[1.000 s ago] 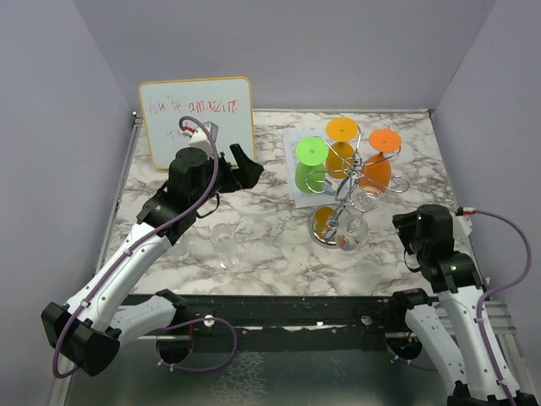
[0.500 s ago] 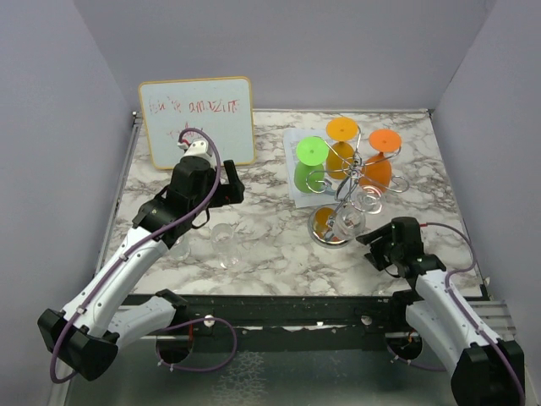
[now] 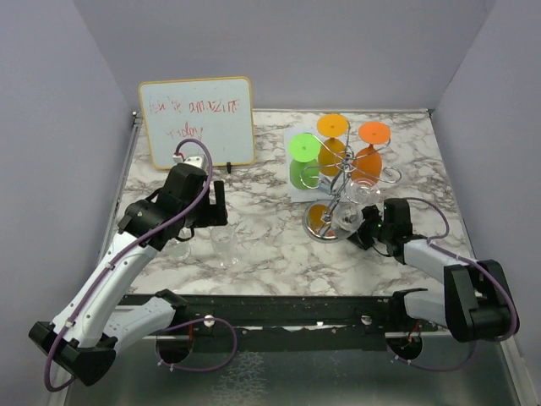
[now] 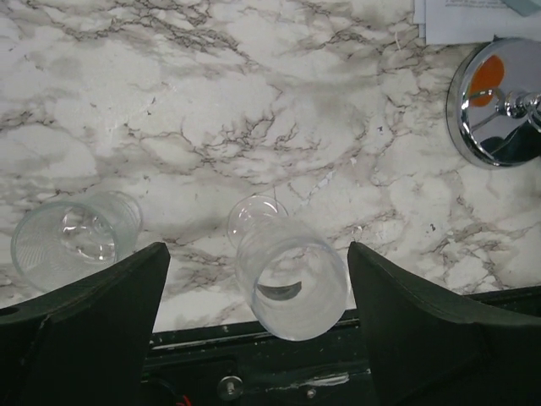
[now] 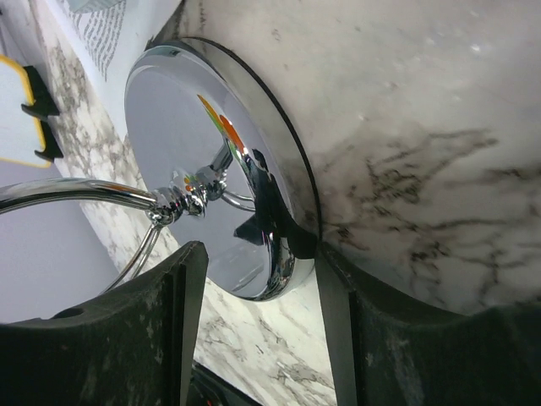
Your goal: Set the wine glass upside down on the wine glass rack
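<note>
A clear wine glass (image 3: 223, 244) stands upright on the marble near the front edge. In the left wrist view its rim (image 4: 292, 288) sits between my left gripper's fingers (image 4: 101, 313). The left gripper (image 4: 258, 251) is open, hovers over the glass (image 3: 216, 203) and does not touch it. The wine glass rack (image 3: 341, 182) is a chrome stand with a mirrored disc base (image 5: 211, 152). My right gripper (image 5: 262, 254) lies low at that base (image 3: 363, 227), open, with the disc's rim between its fingers.
A second clear glass (image 3: 177, 246) (image 4: 74, 238) stands left of the first. Green (image 3: 302, 147) and orange (image 3: 332, 125) glasses hang upside down on the rack, over a paper sheet (image 3: 294, 178). A whiteboard (image 3: 199, 123) leans at the back left. The table's front rail (image 4: 254, 372) is close below the glass.
My left gripper came forward from the whiteboard and down over the clear glass. My right arm swung in low to the rack's base, and the rack has shifted a little to the left.
</note>
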Controlling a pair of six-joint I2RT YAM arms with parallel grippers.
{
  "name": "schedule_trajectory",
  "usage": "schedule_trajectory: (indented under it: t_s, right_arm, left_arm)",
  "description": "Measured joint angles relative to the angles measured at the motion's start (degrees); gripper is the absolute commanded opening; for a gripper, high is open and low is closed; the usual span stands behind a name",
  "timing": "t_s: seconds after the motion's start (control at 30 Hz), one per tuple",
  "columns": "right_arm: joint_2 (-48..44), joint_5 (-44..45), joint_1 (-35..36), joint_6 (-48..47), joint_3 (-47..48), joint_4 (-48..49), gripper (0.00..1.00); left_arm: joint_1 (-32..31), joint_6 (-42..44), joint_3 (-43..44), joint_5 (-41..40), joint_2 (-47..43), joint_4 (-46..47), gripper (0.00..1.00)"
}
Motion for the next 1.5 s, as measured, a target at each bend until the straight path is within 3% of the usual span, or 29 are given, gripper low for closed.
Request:
schedule_trajectory:
  t_s: [0.1,0.3,0.8,0.97,1.13,1.23,1.3,1.5]
  right_arm:
    - [3.7,-1.7,0.0,-0.6,0.6,4.3,0.57]
    - [10.3,-4.2,0.5,-1.3,2.3,11.6,0.57]
    - [20.2,-4.5,4.5,-1.3,6.3,22.9,0.59]
    - [20.2,-4.4,4.7,-1.6,6.5,23.4,0.60]
    - [16.7,-1.7,5.1,-2.7,6.4,19.3,0.63]
    - [11.4,1.9,5.2,-3.3,5.7,13.1,0.63]
    - [7.1,4.7,5.2,-3.4,5.5,8.7,0.63]
    - [-8.9,13.9,5.2,-3.4,4.3,-4.1,0.63]
  left_arm:
    - [0.0,0.2,0.2,0.1,-0.5,-3.0,0.74]
    - [0.0,1.4,0.2,1.5,-0.4,-7.4,0.64]
    - [0.0,3.7,0.0,5.3,-0.3,-9.7,0.59]
    - [0.0,3.9,-1.9,5.6,0.5,-9.6,0.50]
    - [0.0,3.6,-3.1,5.6,3.2,-8.1,0.37]
    - [0.0,3.4,-3.5,5.5,4.9,-6.8,0.12]
    - [0.0,3.2,-4.1,5.2,6.3,-5.9,0.00]
    - [0.1,3.6,-4.2,3.7,7.3,-4.5,0.00]
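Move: The rack's base lies against my right fingertips, its middle about 9 cm left and 5 cm ahead. The hanging clear glass is some 6 cm left, 3 cm back and 16 cm up; the nearest orange one 11 cm ahead, 3 cm left and 18 cm up. For my left hand, the nearer clear glass stands about 4 cm back, 3 cm right and 12 cm below, the other clear glass 14 cm left of that glass and 1 cm farther out. My right fingers keep pushing the rack's base forward and left across the marble for about 7 cm, then come free of the rim and draw back right, up and back. Meanwhile my left hand goes back 4 cm, half closing, pauses, then sinks 4 cm with a little forward, tipping down some 15 degrees in all, and pinches the glass rim's left wall. ##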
